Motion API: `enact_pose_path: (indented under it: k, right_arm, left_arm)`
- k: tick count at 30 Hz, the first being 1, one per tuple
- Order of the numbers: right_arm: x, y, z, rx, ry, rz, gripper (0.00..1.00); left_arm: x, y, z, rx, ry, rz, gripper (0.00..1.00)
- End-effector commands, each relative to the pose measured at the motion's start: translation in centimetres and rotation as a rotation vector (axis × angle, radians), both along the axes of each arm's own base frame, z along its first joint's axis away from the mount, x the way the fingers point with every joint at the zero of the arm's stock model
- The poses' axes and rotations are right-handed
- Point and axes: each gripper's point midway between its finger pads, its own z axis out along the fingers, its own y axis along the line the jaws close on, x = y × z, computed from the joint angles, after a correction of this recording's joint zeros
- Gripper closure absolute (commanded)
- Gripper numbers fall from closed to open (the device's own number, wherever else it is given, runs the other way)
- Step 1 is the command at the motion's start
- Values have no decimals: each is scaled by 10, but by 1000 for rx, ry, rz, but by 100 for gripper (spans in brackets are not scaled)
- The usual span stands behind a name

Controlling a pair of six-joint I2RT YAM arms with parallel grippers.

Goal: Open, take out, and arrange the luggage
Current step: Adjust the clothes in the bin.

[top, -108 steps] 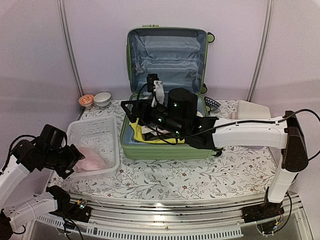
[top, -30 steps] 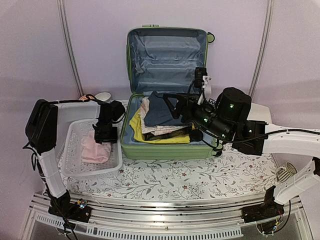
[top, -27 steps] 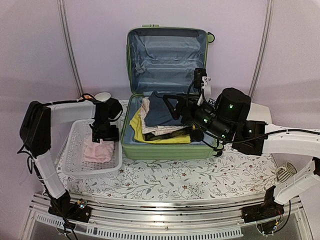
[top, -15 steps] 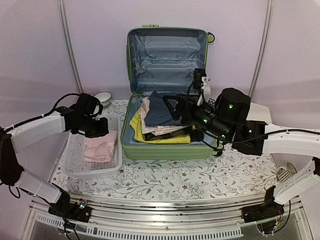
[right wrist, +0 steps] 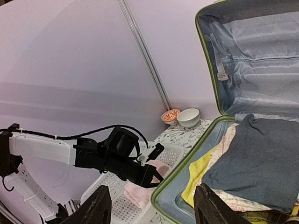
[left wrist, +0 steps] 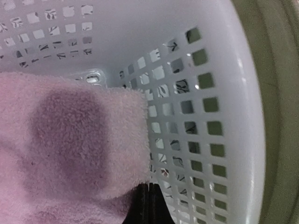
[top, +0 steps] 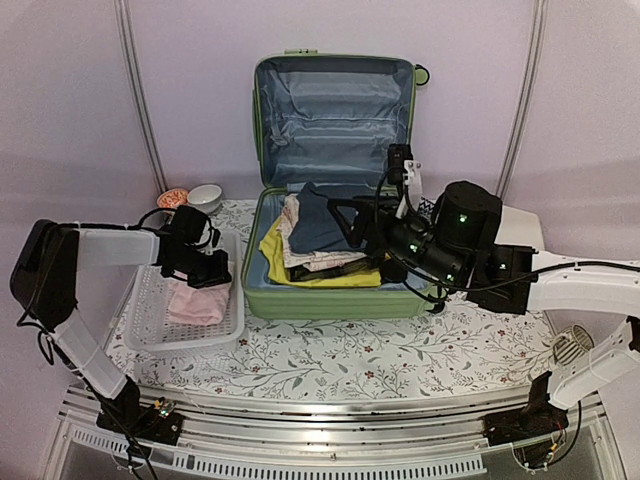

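The luggage [top: 330, 300], a light-green suitcase, lies open on the table with its lid [top: 335, 115] upright at the back. A dark blue-grey garment [top: 320, 220], a yellow cloth and a patterned cloth fill its base. My right gripper [top: 350, 240] hangs open over these clothes, holding nothing; in the right wrist view its fingers [right wrist: 100, 205] frame the suitcase's left rim [right wrist: 187, 168]. My left gripper [top: 222, 280] is shut, low inside the white basket [top: 150, 310]. Its tips [left wrist: 150, 205] meet at the corner of the pink towel [left wrist: 70, 149], nothing visible between them.
An orange bowl [top: 173, 198] and a white bowl [top: 206, 195] stand behind the basket. A small patterned box [top: 425, 208] and a white object [top: 505, 218] lie right of the suitcase. The floral tablecloth [top: 350, 350] runs along the front. The basket wall [left wrist: 196, 140] touches the suitcase's side.
My left gripper has shut and moved over the basket toward its right side, by the pink towel. The right arm has moved to the right over the suitcase.
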Motion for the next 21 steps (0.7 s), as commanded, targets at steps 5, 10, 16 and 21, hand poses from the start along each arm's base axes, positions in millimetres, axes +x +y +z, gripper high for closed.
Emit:
enact_pose_path:
  k: [5,10,16,21]
  right_arm:
    - [-1,-27,-38,-131,44,-49,38]
    - [6,-35,-70,-236,127,-10,37]
    - [12,-49,-92,-311,192,25,35]
    - [15,-57,-110,-394,242,61,34]
  left_arm:
    - [12,3,-31,-8,-25,32,100]
    - [9,-2,-20,-32,-49,-8,100]
    - [-12,-5,39,-28,-138,-75,80]
    - [-55,-11,56,21,-104,-126,74]
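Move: Below the left hand's shut fingers lies the pink cloth in the bin, its middle about 6 cm left, 3 cm back and 4 cm down; the bin's right wall stands some 4 cm to the hand's right, the suitcase's left wall about 7 cm right, both level with it. The right hand hovers with the dark blue cloth about 23 cm ahead, 3 cm left and 25 cm down, the yellow garment 14 cm ahead, 5 cm left and 28 cm down. Pushing straight down some 3 cm, the left hand's still-shut fingertips press the pink cloth's right edge beside the bin wall, then lift off about 9 cm, drawing back slightly and opening a quarter. Meanwhile the open right hand sinks about 10 cm towards the suitcase's clothes, drifting 5 cm right, its fingers tipping 20 degrees down. ##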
